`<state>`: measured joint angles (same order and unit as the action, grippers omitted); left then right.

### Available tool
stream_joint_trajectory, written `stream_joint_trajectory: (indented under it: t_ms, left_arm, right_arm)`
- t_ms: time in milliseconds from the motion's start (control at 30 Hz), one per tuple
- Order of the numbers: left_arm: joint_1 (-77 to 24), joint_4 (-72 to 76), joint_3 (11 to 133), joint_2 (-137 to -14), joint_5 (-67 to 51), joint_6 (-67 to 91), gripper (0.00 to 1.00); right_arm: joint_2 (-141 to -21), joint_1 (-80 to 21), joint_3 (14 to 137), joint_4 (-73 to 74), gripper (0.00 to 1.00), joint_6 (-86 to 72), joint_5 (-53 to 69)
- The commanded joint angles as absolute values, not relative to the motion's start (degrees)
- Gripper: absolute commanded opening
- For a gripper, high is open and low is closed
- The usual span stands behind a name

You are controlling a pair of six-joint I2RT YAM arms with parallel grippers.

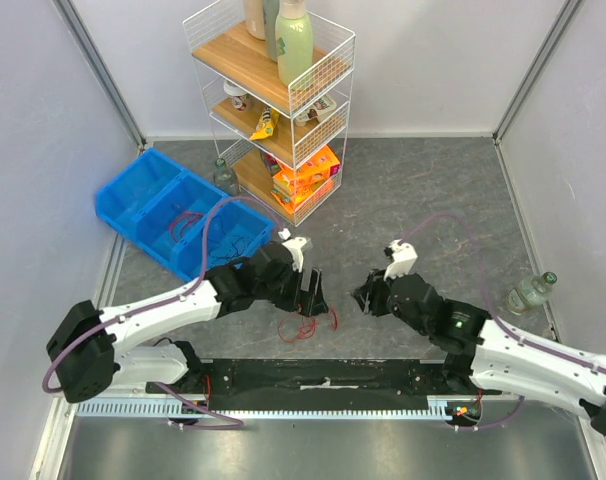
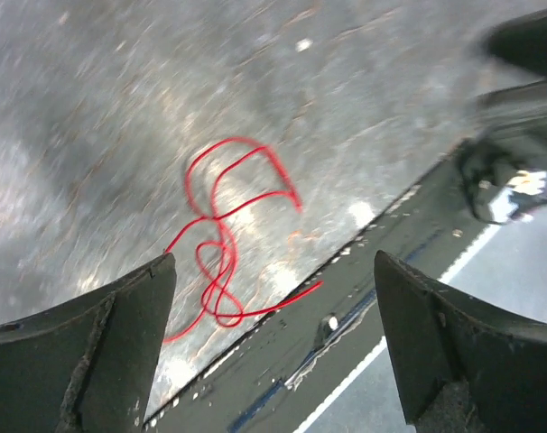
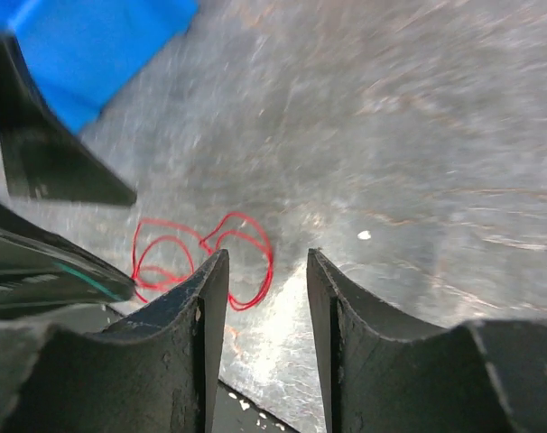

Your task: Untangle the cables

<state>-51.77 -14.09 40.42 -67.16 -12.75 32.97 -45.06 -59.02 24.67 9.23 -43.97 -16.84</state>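
The cables show as thin red loops lying loose on the grey table close to its front edge; I make out no black strand. My left gripper hangs just above and behind them, wide open. In the left wrist view the red loops lie on the table beyond the left gripper, and nothing sits between its fingers. My right gripper is off to the right of the loops. In the right wrist view the right gripper is open and empty, with the red loops partly hidden behind its left finger.
A blue divided bin sits at the back left. A wire shelf rack with bottles and packets stands behind it. A small bottle stands at the right. A black strip runs along the table's front edge.
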Motion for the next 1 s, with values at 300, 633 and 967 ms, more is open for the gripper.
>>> stream_joint_trajectory:
  t_ms: [300, 633, 967]
  left_arm:
    - [-60.82, -31.03, 44.56, -72.15, 1.68, 79.79, 0.99]
    - [-61.17, -35.24, 55.45, -86.29, 0.97, 83.32, 0.99]
    - [-61.26, -34.19, 59.68, -96.15, -2.11, 84.02, 0.97]
  right_arm:
    - [-24.08, -58.89, 30.76, 28.73, 0.47, -48.16, -36.74]
    - [-22.77, -59.06, 29.44, 29.71, 0.46, -49.13, -35.25]
    - [-19.78, -58.98, 29.18, 31.99, 0.46, -49.66, -35.95]
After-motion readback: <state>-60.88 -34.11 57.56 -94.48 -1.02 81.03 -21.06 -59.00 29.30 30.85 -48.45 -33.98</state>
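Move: Beneath the empty, already wide-open left hand, the tangled red cable lies on the table with its middle about 10 cm down, 3 cm back and just 1 cm to the left. The blue bin is some 30 cm to that hand's left and 25 cm ahead; the wire rack stands about 35 cm ahead and 7 cm left. From the half-open, empty right hand, the cable is roughly 10 cm left, 3 cm back and 11 cm below. Sinking about 7 cm towards the red cable, the left hand first eases back, then shifts right over its loops, while the wrist swings some 40 degrees counter-clockwise and tips the fingers nearly straight down, still wide open. The right hand clears away, rising and going right roughly 9 cm, turning a little clockwise; its fingers stay half open. ##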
